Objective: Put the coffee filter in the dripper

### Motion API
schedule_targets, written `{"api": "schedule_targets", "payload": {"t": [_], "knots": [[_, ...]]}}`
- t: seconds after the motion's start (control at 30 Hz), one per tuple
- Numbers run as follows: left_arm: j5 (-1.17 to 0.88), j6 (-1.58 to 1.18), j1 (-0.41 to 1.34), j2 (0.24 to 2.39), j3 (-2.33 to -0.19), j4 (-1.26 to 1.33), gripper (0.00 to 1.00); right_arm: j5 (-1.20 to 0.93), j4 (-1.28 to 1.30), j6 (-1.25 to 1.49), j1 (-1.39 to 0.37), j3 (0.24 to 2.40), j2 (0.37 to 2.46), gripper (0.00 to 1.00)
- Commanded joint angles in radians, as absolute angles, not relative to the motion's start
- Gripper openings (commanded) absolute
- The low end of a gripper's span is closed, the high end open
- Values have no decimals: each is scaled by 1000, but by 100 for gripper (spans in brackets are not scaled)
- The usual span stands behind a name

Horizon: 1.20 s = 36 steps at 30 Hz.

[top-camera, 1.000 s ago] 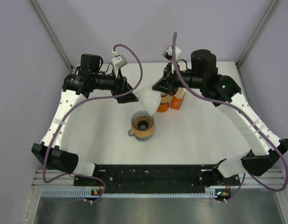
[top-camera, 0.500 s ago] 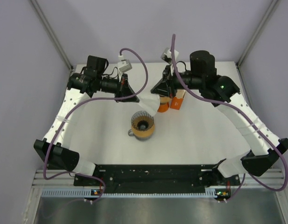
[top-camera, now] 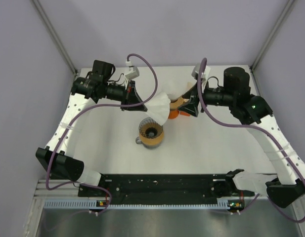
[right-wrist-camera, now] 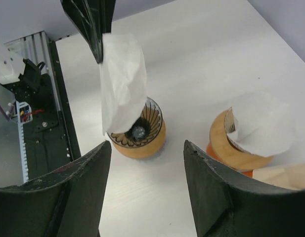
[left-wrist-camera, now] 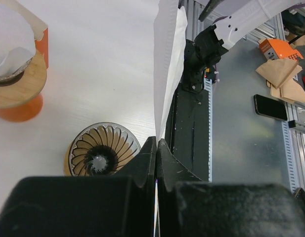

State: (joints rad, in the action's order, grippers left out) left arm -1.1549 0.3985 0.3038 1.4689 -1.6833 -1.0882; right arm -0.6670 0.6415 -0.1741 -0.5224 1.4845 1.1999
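The white paper coffee filter (top-camera: 159,106) hangs above the table, pinched at its edge by my left gripper (top-camera: 143,104), which is shut on it. In the left wrist view the filter (left-wrist-camera: 167,64) rises edge-on from the closed jaws of the left gripper (left-wrist-camera: 156,139). The ribbed glass dripper (top-camera: 151,132) on its wooden base stands just below and in front of the filter's lower tip. My right gripper (top-camera: 181,109) stands open a little to the right, apart from the filter (right-wrist-camera: 121,84), with the dripper (right-wrist-camera: 142,133) seen between its fingers.
An orange stand (top-camera: 173,113) with a wooden top holds more white filters (right-wrist-camera: 263,126), close by my right gripper. Beyond the table's near edge lie the black arm rail (left-wrist-camera: 192,128), a phone (left-wrist-camera: 271,107) and brown filters (left-wrist-camera: 283,81).
My left gripper has shut on the filter. My right gripper has opened, let go of the filter and drawn back to the right. The filter now hangs from the left gripper alone.
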Motion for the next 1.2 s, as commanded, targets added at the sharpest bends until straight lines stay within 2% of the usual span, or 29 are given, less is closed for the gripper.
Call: {"api": "schedule_targets", "payload": {"t": [0.0, 0.13, 0.47, 0.77, 0.8, 0.87, 1.0, 1.03, 1.07, 1.1, 1.13, 1.17], "knots": [[-1210, 436, 304, 1460, -1724, -1109, 0, -796, 606, -271, -472, 1376, 1150, 61], [-1212, 433, 307, 1460, -1730, -1112, 0, -798, 551, -224, -474, 1339, 1195, 61], [-1209, 453, 318, 1466, -1740, -1131, 0, -974, 174, 78, -474, 1263, 1252, 63], [-1213, 451, 333, 1488, -1756, -1134, 0, -1034, 46, 175, -508, 1267, 1298, 58], [-1216, 451, 334, 1489, -1758, -1132, 0, -1038, 31, 186, -512, 1266, 1301, 56], [-1212, 451, 334, 1494, -1759, -1134, 0, -1057, -20, 216, -520, 1256, 1301, 45], [-1178, 430, 336, 1499, -1758, -1117, 0, -1049, -20, 242, -523, 1256, 1292, 9], [-1154, 396, 333, 1494, -1755, -1092, 17, -1020, -2, 235, -523, 1264, 1286, 3], [-1120, 356, 334, 1494, -1750, -1056, 38, -981, 68, 229, -523, 1272, 1285, 0], [-1067, 306, 333, 1491, -1740, -1019, 53, -913, 113, 226, -523, 1288, 1285, 0], [-1008, 267, 330, 1488, -1740, -985, 64, -849, 179, 224, -525, 1313, 1290, 0], [-958, 240, 324, 1489, -1740, -964, 69, -763, 255, 229, -525, 1339, 1299, 0]]}}
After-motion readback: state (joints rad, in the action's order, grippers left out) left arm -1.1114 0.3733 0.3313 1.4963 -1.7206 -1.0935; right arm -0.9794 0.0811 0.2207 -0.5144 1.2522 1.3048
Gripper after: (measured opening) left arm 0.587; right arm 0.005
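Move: The left hand holds the filter by its left edge; the filter's middle lies about 5 cm to its right, 1 cm back and 2 cm lower. The glass dripper is almost under that hand, some 20 cm down and 1 cm to the right. From the open right hand the filter's middle is about 9 cm left, 1 cm back and 5 cm below, the dripper 14 cm left, level fore and aft, 23 below, and the orange carafe 14 cm farther out, 2 left, 27 below. The right fingers close on the filter's right-hand edge and pinch it, after which the left fingers open and let go of the opposite edge. To get there the right hand dips about 5 cm, then climbs partway back while swinging left towards the filter, its fingers tipping upward and turning counter-clockwise, some 25 degrees in all. The left hand stays nearly in place. ##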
